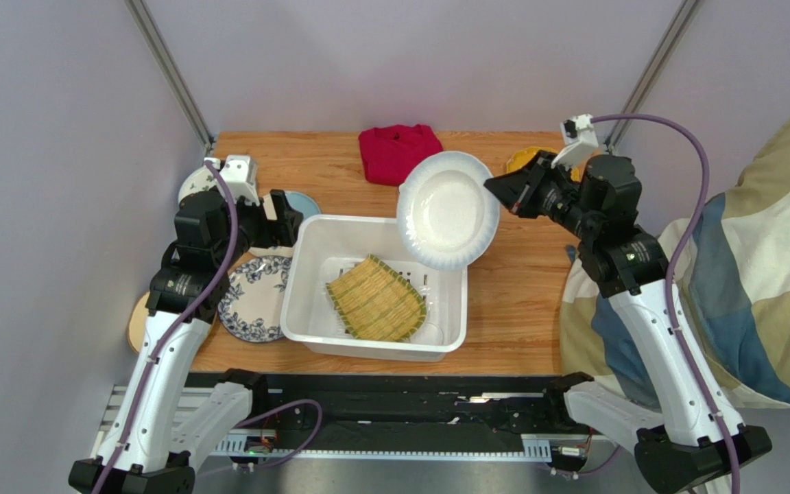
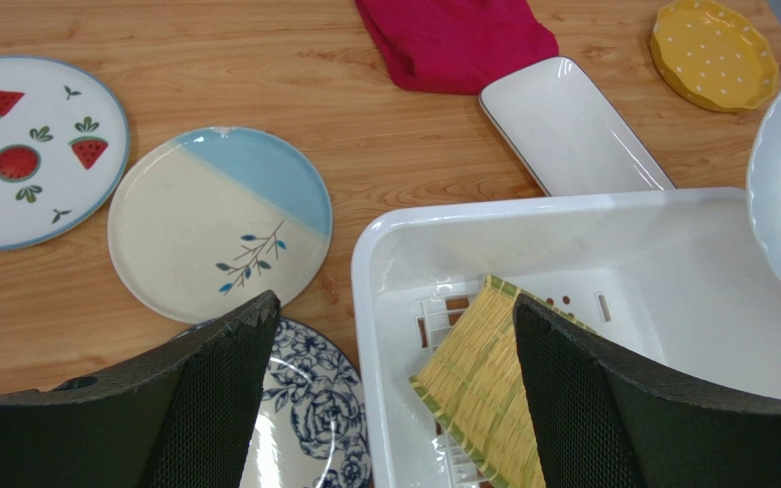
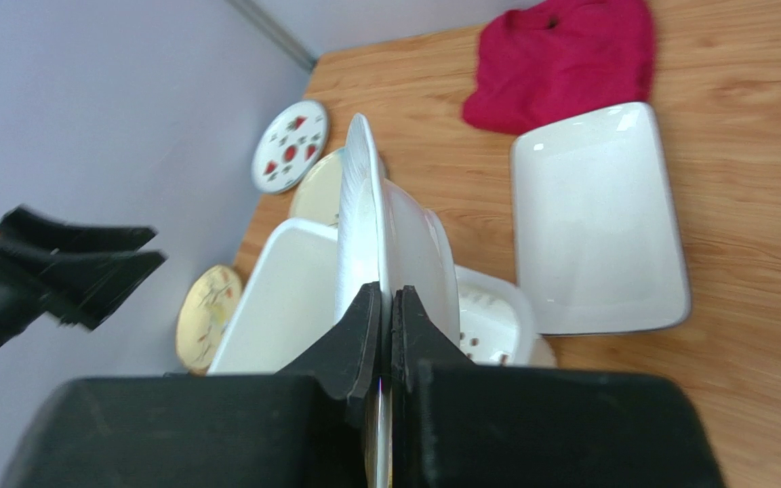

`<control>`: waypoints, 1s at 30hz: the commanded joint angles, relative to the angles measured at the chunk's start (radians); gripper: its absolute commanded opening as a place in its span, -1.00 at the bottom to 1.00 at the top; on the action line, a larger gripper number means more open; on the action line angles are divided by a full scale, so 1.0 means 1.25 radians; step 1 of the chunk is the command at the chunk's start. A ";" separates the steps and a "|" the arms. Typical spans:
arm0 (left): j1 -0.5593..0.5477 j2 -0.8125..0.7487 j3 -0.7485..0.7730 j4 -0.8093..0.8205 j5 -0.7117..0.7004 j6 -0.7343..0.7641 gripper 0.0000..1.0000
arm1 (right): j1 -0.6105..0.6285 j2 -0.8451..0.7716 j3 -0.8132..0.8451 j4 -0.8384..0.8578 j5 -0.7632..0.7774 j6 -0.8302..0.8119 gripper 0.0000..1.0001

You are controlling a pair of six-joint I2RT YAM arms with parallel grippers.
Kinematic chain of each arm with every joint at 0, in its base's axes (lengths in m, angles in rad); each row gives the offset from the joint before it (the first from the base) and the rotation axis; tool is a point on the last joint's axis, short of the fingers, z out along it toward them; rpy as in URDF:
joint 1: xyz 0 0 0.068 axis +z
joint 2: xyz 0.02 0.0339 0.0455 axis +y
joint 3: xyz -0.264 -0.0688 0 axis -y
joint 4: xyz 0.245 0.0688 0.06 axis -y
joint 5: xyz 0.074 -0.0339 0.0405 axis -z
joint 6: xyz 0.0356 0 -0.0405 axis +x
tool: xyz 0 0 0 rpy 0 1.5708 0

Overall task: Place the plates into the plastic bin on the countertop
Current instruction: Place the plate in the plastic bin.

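Observation:
My right gripper (image 1: 494, 188) is shut on the rim of a white round plate (image 1: 448, 210) and holds it tilted above the far right of the white plastic bin (image 1: 368, 348). In the right wrist view the fingers pinch the plate (image 3: 364, 214) edge-on at my gripper (image 3: 385, 295). A greenish woven-look plate (image 1: 375, 298) lies in the bin. My left gripper (image 2: 393, 303) is open and empty above the bin's left rim (image 2: 384, 254), with a blue floral plate (image 2: 308, 407) below it. A cream-and-blue plate (image 2: 219, 219), a watermelon plate (image 2: 28, 153), a white rectangular plate (image 2: 573, 127) and a yellow scalloped plate (image 2: 713, 53) lie on the countertop (image 1: 512, 298).
A folded red cloth (image 1: 399, 151) lies at the back middle of the countertop. A cream plate (image 1: 140, 321) sits at the left edge beside my left arm. Grey walls enclose the left and back. A patterned cloth (image 1: 760, 257) hangs to the right of the table.

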 commanded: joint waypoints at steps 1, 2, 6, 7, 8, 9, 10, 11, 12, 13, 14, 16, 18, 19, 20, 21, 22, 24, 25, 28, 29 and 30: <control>-0.003 -0.013 -0.002 0.024 0.004 0.000 0.79 | 0.097 -0.002 0.029 0.166 -0.007 0.062 -1.00; -0.003 -0.012 -0.002 0.025 0.006 0.000 0.79 | 0.136 0.003 0.003 0.182 -0.002 0.062 -1.00; -0.003 -0.009 -0.002 0.024 0.013 -0.003 0.79 | 0.207 0.040 -0.052 0.243 0.004 0.092 -1.00; -0.003 -0.010 -0.002 0.025 0.010 -0.003 0.79 | 0.217 0.046 -0.059 0.257 0.003 0.103 -1.00; -0.003 -0.010 -0.004 0.025 0.008 -0.001 0.79 | 0.233 0.063 -0.064 0.278 0.003 0.104 -1.00; -0.003 -0.010 -0.004 0.025 0.008 0.000 0.79 | 0.242 0.070 -0.069 0.285 0.003 0.105 -1.00; -0.003 -0.009 -0.004 0.025 0.003 -0.001 0.79 | 0.248 0.078 -0.073 0.294 0.003 0.114 -1.00; -0.003 -0.012 -0.004 0.025 0.003 0.001 0.79 | 0.261 0.090 -0.074 0.307 0.003 0.115 -1.00; -0.003 -0.012 -0.004 0.025 0.003 0.001 0.79 | 0.268 0.097 -0.077 0.311 0.002 0.119 -1.00; -0.003 -0.012 -0.004 0.025 0.003 0.001 0.79 | 0.276 0.104 -0.081 0.318 0.004 0.121 -1.00; -0.003 -0.012 -0.004 0.025 0.003 0.001 0.79 | 0.291 0.110 -0.086 0.322 0.004 0.124 -1.00; -0.003 -0.012 -0.004 0.025 0.004 0.001 0.79 | 0.303 0.128 -0.110 0.345 0.007 0.136 -1.00; -0.003 -0.012 -0.004 0.025 0.004 0.001 0.79 | 0.312 0.145 -0.128 0.366 0.005 0.154 -1.00; -0.003 -0.012 -0.004 0.025 0.006 0.001 0.79 | 0.314 0.154 -0.143 0.386 0.005 0.159 -1.00; -0.003 -0.012 -0.002 0.025 0.007 0.001 0.79 | 0.318 0.159 -0.147 0.392 0.005 0.163 -1.00; -0.003 -0.010 -0.002 0.024 0.008 0.001 0.79 | 0.319 0.172 -0.148 0.392 0.004 0.163 -1.00; -0.003 -0.010 -0.002 0.025 0.009 0.000 0.79 | 0.320 0.180 -0.148 0.392 0.005 0.164 -1.00; -0.003 -0.009 -0.002 0.024 0.012 0.000 0.79 | 0.323 0.192 -0.145 0.415 0.002 0.165 -1.00; -0.003 -0.009 -0.002 0.022 0.010 0.000 0.79 | 0.324 0.205 -0.144 0.418 0.000 0.164 -1.00; -0.003 -0.009 -0.002 0.024 0.008 0.002 0.79 | 0.328 0.229 -0.151 0.434 -0.012 0.176 -1.00; -0.003 -0.008 -0.001 0.022 0.008 0.001 0.79 | 0.331 0.234 -0.161 0.440 -0.015 0.181 -1.00; -0.003 -0.007 -0.002 0.022 0.007 0.001 0.79 | 0.333 0.237 -0.170 0.448 -0.017 0.189 -1.00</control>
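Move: The right hand already holds the round white plate by its rim, and the plastic bin's middle lies about 20 cm to its left, some 9 cm nearer the base and 20 cm below. The woven mat lies on the bin's floor, roughly 19 cm left, 10 cm back and 24 cm down. The white rectangular plate lies about 9 cm ahead, 6 cm left and 25 cm below. From the left hand, the bin's middle is roughly 16 cm to the right, 7 cm back and 13 cm below. Leftward first, nearly level and easing back 2 or 3 cm, then down as well, the right hand swings the plate in over the bin, about 16 cm left and 13 cm lower in all. On the way it turns some 20 degrees counter-clockwise and tips its fingers further down, slowing towards the end; the shut fingers keep their pinch on the plate's right rim. ##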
